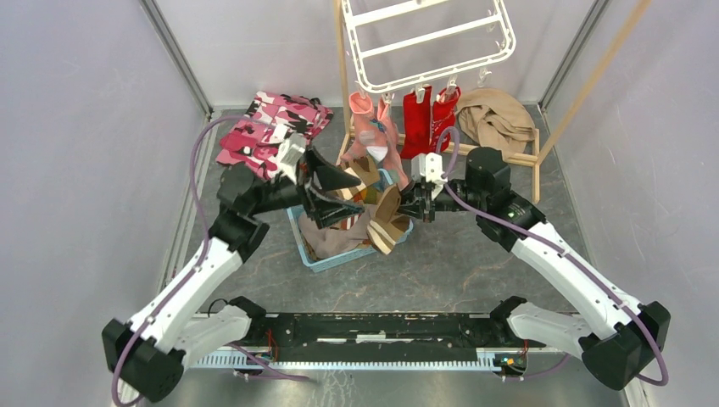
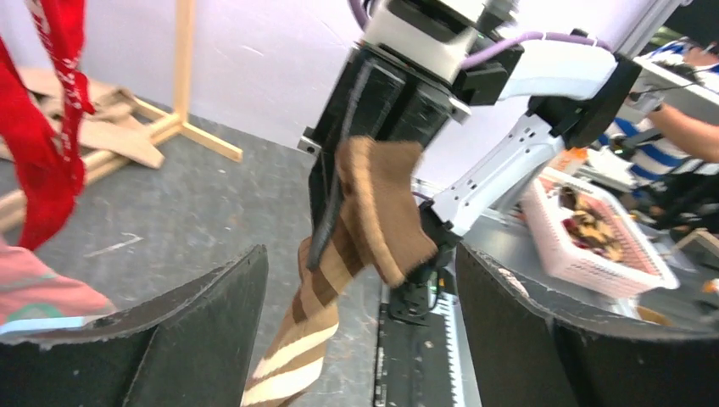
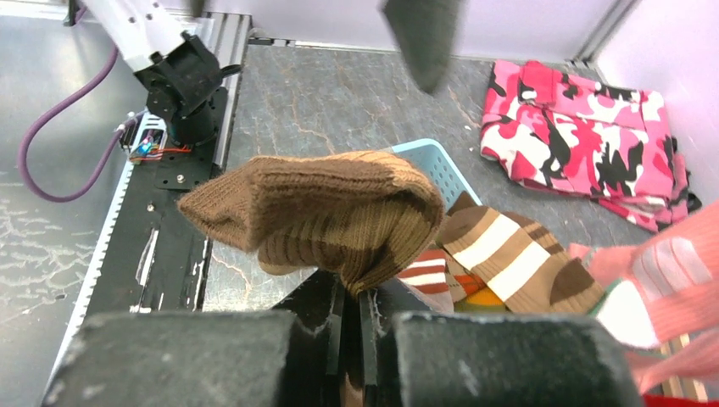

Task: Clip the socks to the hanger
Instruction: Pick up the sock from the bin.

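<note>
My right gripper (image 1: 417,203) is shut on a brown sock with cream stripes (image 1: 388,222), which dangles over the light blue basket (image 1: 315,259). From the right wrist, the jaws (image 3: 352,326) pinch the brown sock (image 3: 322,212) at its folded edge. My left gripper (image 1: 332,181) stands open just left of it; in its wrist view the striped sock (image 2: 339,280) hangs between the wide-apart fingers (image 2: 195,331) without touching them. The white hanger (image 1: 428,38) hangs at the back, with a red pair of socks (image 1: 428,119) and a salmon-pink pair (image 1: 373,129) clipped under its near rim.
More striped socks (image 3: 517,254) lie in the basket (image 3: 434,163). A pink camouflage garment (image 1: 273,127) lies at the back left, a tan cloth (image 1: 498,119) at the back right. The wooden pole stand (image 1: 342,80) rises behind the basket.
</note>
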You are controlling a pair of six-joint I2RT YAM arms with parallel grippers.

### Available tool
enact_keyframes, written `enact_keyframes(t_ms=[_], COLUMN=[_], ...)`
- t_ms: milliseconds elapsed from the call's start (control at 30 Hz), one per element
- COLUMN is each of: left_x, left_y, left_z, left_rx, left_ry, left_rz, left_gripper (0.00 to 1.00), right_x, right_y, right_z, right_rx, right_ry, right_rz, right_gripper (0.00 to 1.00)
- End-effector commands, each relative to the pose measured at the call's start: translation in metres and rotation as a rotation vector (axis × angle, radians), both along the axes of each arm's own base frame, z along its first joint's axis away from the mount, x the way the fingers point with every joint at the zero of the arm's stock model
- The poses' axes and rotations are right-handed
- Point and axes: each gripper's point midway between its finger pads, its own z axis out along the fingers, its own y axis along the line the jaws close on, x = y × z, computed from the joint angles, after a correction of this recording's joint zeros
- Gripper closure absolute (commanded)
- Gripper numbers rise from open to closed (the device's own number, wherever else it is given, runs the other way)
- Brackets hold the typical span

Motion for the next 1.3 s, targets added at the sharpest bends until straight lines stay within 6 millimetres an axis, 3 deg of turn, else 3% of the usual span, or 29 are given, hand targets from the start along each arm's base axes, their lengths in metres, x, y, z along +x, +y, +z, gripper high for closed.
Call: enact_keyframes(t_ms=[0,200,400,633,900,1167,1267], left_x=[-0.003,-0.011,0.009,0.027,0.024,0.019,0.018], left_y=[0.020,0.016,0.002,-0.020,-0.027,-0.023,-0.024], left_z=[0.015,-0.001,-0.004,-0.013,-0.004,-0.002,-0.001], left_rx=[-0.101,-0.080,-0.015,0.034,-0.038,-0.067,-0.078], left_ry=[-0.320,-0.519,-0.622,-0.629,-0.567,-0.532,-0.493], left_rz=[0.177,0.266,0.368,0.366,0.344,0.345,0.337], left_gripper=[0.13,0.13,0.13,0.16,0.25,0.43,0.59], right_x=[0.018,0.026,0.030,0.031,0.033,0.035,0.035], right_y=[-0.007,-0.003,0.001,0.001,0.000,-0.001,-0.001], right_z=[0.012,0.011,0.010,0.011,0.004,0.003,0.003], right_rx=[0.028,0.050,0.053,0.046,0.027,0.025,0.025], right_ry=[0.036,0.128,0.154,0.153,0.150,0.149,0.151], right_rz=[-0.101,-0.125,-0.127,-0.124,-0.134,-0.134,-0.131], right_gripper=[1.00,1.00,1.00,1.00,1.00,1.00,1.00])
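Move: Just to the left hand's right, about 6 cm off, 1 cm back and 2 cm lower, is the cuff of the brown sock that the right hand holds. From the right hand this cuff lies roughly 3 cm to the left, level fore and aft and 1 cm higher. The bin is some 6 cm ahead of the left hand and 30 cm below; the hanging pink socks are about 16 cm ahead, 3 cm right and 5 cm lower. Drawing back nearly 3 cm at first, the left hand then swings forward and right, sinking, towards the brown sock's cuff, and rises 2 cm at the end. Its wrist rolls some 30 degrees, forward side up, and turns a little counter-clockwise while the wide-open fingers close about halfway around the cuff. The right hand keeps its pinch, carrying the sock forward and slightly down. ##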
